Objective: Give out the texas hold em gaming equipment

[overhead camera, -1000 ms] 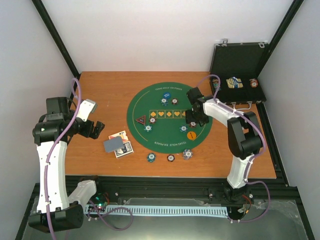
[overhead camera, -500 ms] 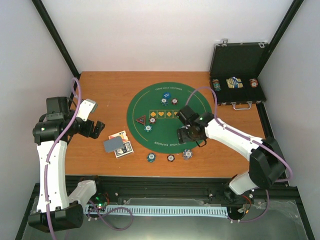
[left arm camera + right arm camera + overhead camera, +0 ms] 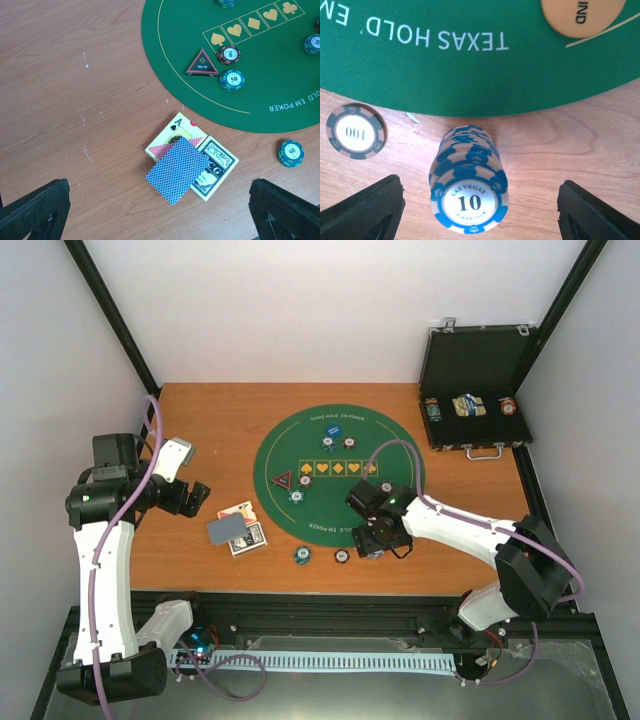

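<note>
On the wood just off the front edge of the green round mat (image 3: 340,475) stands a stack of blue-and-white "10" poker chips (image 3: 469,200). My right gripper (image 3: 480,212) is open and straddles it, its fingers (image 3: 365,210) apart from the chips on both sides. A grey "100" chip (image 3: 355,132) lies left of the stack, and an orange disc (image 3: 582,15) lies on the mat. Blue-backed playing cards (image 3: 177,170) rest across two card boxes (image 3: 220,167). My left gripper (image 3: 190,497) hangs open above and left of them, holding nothing. The black-and-red triangle marker (image 3: 202,62) is on the mat.
An open black case (image 3: 475,360) stands at the back right with chips and a card pack inside. More chips lie on the mat (image 3: 231,80) and one sits off it (image 3: 291,153). A blue disc (image 3: 331,430) lies near the mat's far side.
My right arm has swung from the mat's right side down to its front edge, over the blue chip stack, and its jaws have widened. The left arm has not moved.
</note>
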`<move>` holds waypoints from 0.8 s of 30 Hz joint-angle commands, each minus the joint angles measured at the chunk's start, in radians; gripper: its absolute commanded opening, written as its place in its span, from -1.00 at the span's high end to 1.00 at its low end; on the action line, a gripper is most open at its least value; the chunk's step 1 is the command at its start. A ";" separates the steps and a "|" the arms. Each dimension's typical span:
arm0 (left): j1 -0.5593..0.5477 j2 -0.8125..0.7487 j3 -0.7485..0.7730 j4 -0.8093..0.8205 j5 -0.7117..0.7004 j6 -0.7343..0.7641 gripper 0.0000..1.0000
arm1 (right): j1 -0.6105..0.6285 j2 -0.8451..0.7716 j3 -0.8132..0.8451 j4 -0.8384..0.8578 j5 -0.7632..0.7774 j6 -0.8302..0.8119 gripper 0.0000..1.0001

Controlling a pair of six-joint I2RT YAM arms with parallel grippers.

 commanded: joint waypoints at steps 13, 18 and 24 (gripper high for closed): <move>0.008 -0.006 0.031 0.009 0.013 -0.013 -0.99 | 0.034 0.033 -0.021 0.045 -0.017 0.009 -0.34; 0.008 -0.009 0.029 0.010 0.011 -0.015 -1.00 | 0.034 0.039 -0.018 0.046 -0.015 0.006 -0.22; 0.007 -0.010 0.031 0.011 0.010 -0.013 -1.00 | 0.034 0.041 -0.024 0.049 -0.018 0.005 -0.12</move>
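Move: The tall stack of white-and-blue 10 chips stands almost straight under my right hand, about 1 cm to its left and 1 cm back, its middle some 2 cm below. The 100 chip lies roughly 9 cm to the left and 2 cm back, and the orange blind button about 10 cm ahead and 2 cm to the right. From my left hand the 10 stack is about 42 cm to the right, 4 cm back and 23 cm lower. I centre my right hand over the tall 10 stack, easing about 1 cm left and 1 cm down with a slight drift back, fingers still pointing nearly straight down. Meanwhile I close the gripper from wide to a bit over half open, bringing the fingers in on both sides of the top chips; the right-hand finger comes very close to the rim, but a touch can't be made out. ##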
